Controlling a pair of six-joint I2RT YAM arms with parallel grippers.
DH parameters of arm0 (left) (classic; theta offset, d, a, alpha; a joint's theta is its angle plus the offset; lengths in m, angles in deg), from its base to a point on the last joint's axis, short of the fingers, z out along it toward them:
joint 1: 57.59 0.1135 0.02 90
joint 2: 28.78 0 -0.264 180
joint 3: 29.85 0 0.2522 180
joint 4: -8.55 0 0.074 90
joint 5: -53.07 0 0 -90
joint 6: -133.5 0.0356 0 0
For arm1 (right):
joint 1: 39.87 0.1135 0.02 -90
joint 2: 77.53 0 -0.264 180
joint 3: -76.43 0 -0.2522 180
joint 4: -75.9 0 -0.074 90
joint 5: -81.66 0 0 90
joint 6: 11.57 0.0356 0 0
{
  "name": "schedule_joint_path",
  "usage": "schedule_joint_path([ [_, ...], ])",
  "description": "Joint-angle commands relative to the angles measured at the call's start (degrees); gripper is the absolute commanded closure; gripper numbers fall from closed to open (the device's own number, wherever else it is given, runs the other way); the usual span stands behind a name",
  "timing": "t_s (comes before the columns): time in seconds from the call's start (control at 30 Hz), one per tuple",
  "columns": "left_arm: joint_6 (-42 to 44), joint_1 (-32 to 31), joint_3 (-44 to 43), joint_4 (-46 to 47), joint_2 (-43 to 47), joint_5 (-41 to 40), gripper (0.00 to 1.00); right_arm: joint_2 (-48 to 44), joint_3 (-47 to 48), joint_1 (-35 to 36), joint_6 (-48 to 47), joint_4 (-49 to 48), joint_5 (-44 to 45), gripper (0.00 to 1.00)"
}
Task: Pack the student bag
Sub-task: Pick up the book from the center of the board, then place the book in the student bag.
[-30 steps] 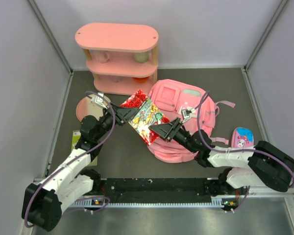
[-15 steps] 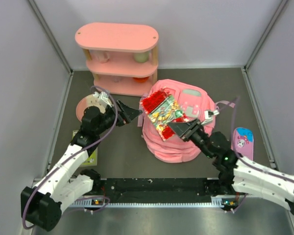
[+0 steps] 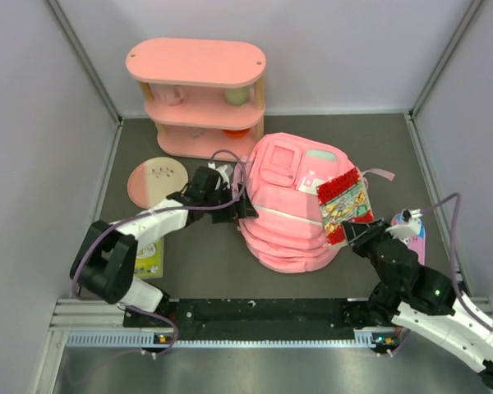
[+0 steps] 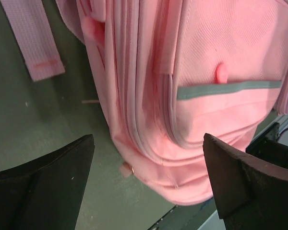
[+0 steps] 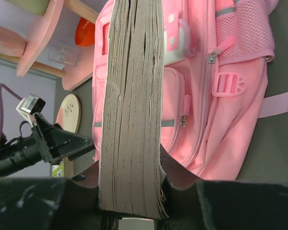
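The pink student bag [image 3: 283, 193] lies flat in the middle of the table, front side up. It fills the left wrist view [image 4: 206, 96] and lies behind the book in the right wrist view [image 5: 221, 72]. My left gripper [image 3: 240, 207] is open and empty at the bag's left edge; its fingers [image 4: 48, 187] stand wide apart over the bag's side seams. My right gripper [image 3: 347, 235] is shut on a thick colourful comic book [image 3: 343, 205] and holds it upright above the bag's right side. The book's page edges [image 5: 132, 105] face the right wrist camera.
A pink three-tier shelf [image 3: 197, 94] stands at the back. A round pink plate [image 3: 156, 179] lies left of the bag. A green flat item [image 3: 150, 256] lies under the left arm. A small pink and blue pencil case [image 3: 412, 234] lies at the right, near a loose strap [image 3: 382, 173].
The left gripper let go of the book and reached right to the bag's left edge. The right gripper carried the book from the table's middle to above the bag's right side.
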Motion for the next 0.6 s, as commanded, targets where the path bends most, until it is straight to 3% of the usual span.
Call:
schedule_joint_path([
  [0.0, 2.4, 0.1, -4.4, 5.4, -4.8, -1.5, 0.01, -5.6, 3.2, -0.3, 1.2, 5.4, 3.3, 1.0],
  [0.27, -1.3, 3.2, -3.6, 16.8, -6.2, 0.7, 0.01, -13.2, 3.8, -0.3, 4.1, 13.4, 0.3, 1.0],
  [0.57, -3.1, 4.2, -10.0, 17.9, -14.9, 1.1, 0.01, -17.4, 4.7, -0.3, 4.9, 17.7, 0.0, 1.0],
])
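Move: Just right of the open left gripper, about 3 cm off and some 3 cm lower, runs the backpack's left edge; the backpack's middle lies some 18 cm to that hand's right and 3 cm ahead. The plate is roughly 26 cm left and 10 cm ahead of it. From the right hand, already gripping the book, the backpack's middle lies about 12 cm left, 9 cm ahead and 15 cm below, with the pencil case about 20 cm right and 4 cm back. Sliding forward about 7.5 cm along the backpack's left side, the left hand stays wide open, dips slightly, then rises again and tips its fingers up a little; contact can't be seen. The right hand keeps its pinch on the book and draws it away from the backpack, about 4 cm right, 3 cm back and 2.5 cm down, slowing. ##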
